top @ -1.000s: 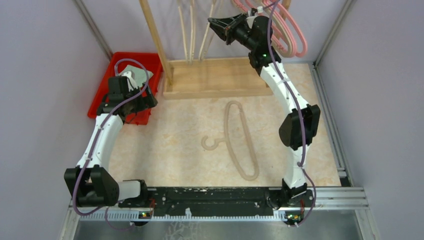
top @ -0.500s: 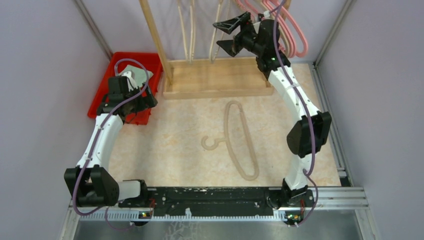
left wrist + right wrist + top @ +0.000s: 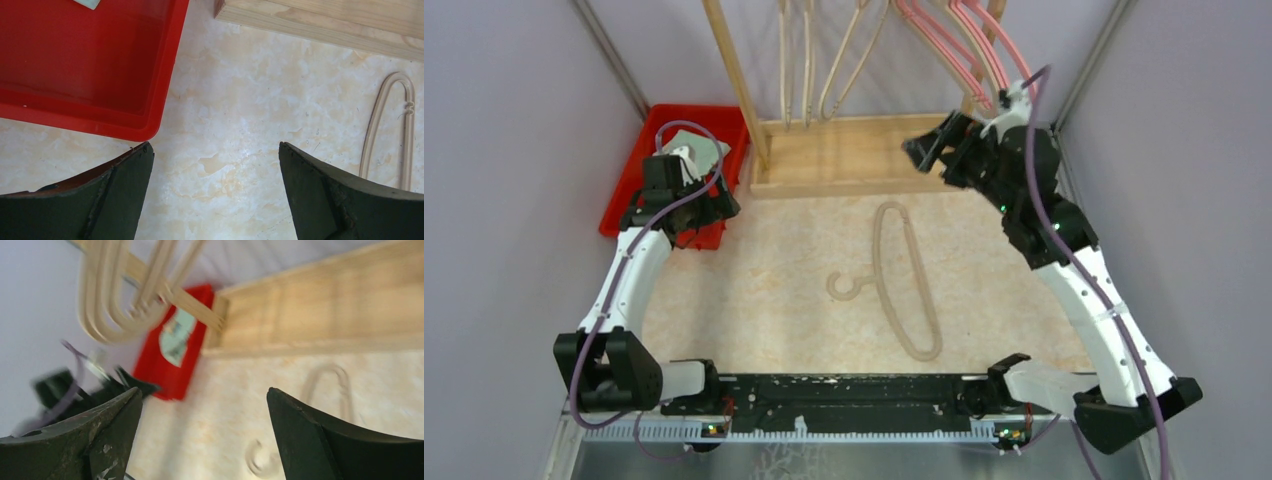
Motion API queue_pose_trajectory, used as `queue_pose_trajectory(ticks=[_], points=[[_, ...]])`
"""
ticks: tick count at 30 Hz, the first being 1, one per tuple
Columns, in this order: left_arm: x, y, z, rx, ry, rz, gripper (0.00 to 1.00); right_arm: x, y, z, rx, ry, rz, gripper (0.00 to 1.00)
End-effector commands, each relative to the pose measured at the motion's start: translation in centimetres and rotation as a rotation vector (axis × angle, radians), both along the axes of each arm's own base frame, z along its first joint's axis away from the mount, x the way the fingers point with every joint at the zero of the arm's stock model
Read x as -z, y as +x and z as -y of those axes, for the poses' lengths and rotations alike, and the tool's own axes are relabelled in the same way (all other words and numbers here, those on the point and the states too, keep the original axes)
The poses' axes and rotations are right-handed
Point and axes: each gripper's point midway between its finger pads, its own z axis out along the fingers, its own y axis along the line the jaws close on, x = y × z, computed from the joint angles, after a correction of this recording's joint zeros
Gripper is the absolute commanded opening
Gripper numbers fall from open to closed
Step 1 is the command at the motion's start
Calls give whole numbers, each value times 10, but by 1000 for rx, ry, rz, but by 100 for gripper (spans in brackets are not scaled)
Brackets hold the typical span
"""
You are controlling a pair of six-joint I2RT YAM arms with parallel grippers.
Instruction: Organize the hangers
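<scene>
One beige hanger (image 3: 904,280) lies flat mid-table, hook pointing left; it also shows in the left wrist view (image 3: 409,140) and, blurred, in the right wrist view (image 3: 345,387). More beige hangers (image 3: 809,60) (image 3: 87,305) hang on the rack at the back, with pink hangers (image 3: 954,45) to their right. My right gripper (image 3: 929,150) (image 3: 202,390) is open and empty, in the air over the right end of the rack's base. My left gripper (image 3: 686,205) (image 3: 215,147) is open and empty, low over the table beside the red bin.
A red bin (image 3: 639,165) (image 3: 165,85) holding a pale card sits at the back left. The wooden rack's base (image 3: 854,160) and slanted upright (image 3: 734,75) span the back. Grey walls close in both sides.
My right gripper opened, let go of a beige hanger that now hangs on the rack, and drew back right and downward. The left arm stayed still.
</scene>
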Motion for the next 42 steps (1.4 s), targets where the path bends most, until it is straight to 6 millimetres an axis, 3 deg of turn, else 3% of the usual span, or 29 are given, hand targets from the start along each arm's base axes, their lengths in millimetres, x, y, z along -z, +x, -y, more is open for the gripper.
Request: queue_pose_trajectory(ticks=[1,6,11,24,31,37,42], points=[[-2,8,0,18,4,18,100,134,-39,8,6,-536,-171,94],[-5,12,4,43,-3,18,100,230,-99,-15,-130,-852,-258,95],[-9,13,7,52,-20,19,100,294,-124,-30,-229,-981,-309,96],[1,3,9,59,-27,-8,100,387,-126,-61,-298,-982,-421,85],[1,1,11,64,-36,-8,100,417,-128,-46,-242,-1054,-482,80],[0,2,11,65,-38,-2,100,442,-151,-31,-236,-1054,-570,50],[2,1,11,65,-36,-8,100,455,-172,-20,-266,-1014,-642,5]])
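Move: The last beige hanger on the table lies almost straight below my right hand, its middle about 41 cm down, 5 cm back and 2 cm left. Its hook is some 6 cm back and 12 cm left of my hand. The rack's wooden base is centred about 24 cm ahead and 12 cm left, also about 40 cm down. From my left hand, that hanger is roughly 36 cm right, 8 cm back and 18 cm lower. I plunge my open right hand about 41 cm down from the rack, drawing it back some 13 cm and a little left, while the wrist swings round nearly 60 degrees so the fingers point mostly down. At the table I ease left and close my fingers around the hanger's hook-side bar, just nearer me than the hook's neck. ##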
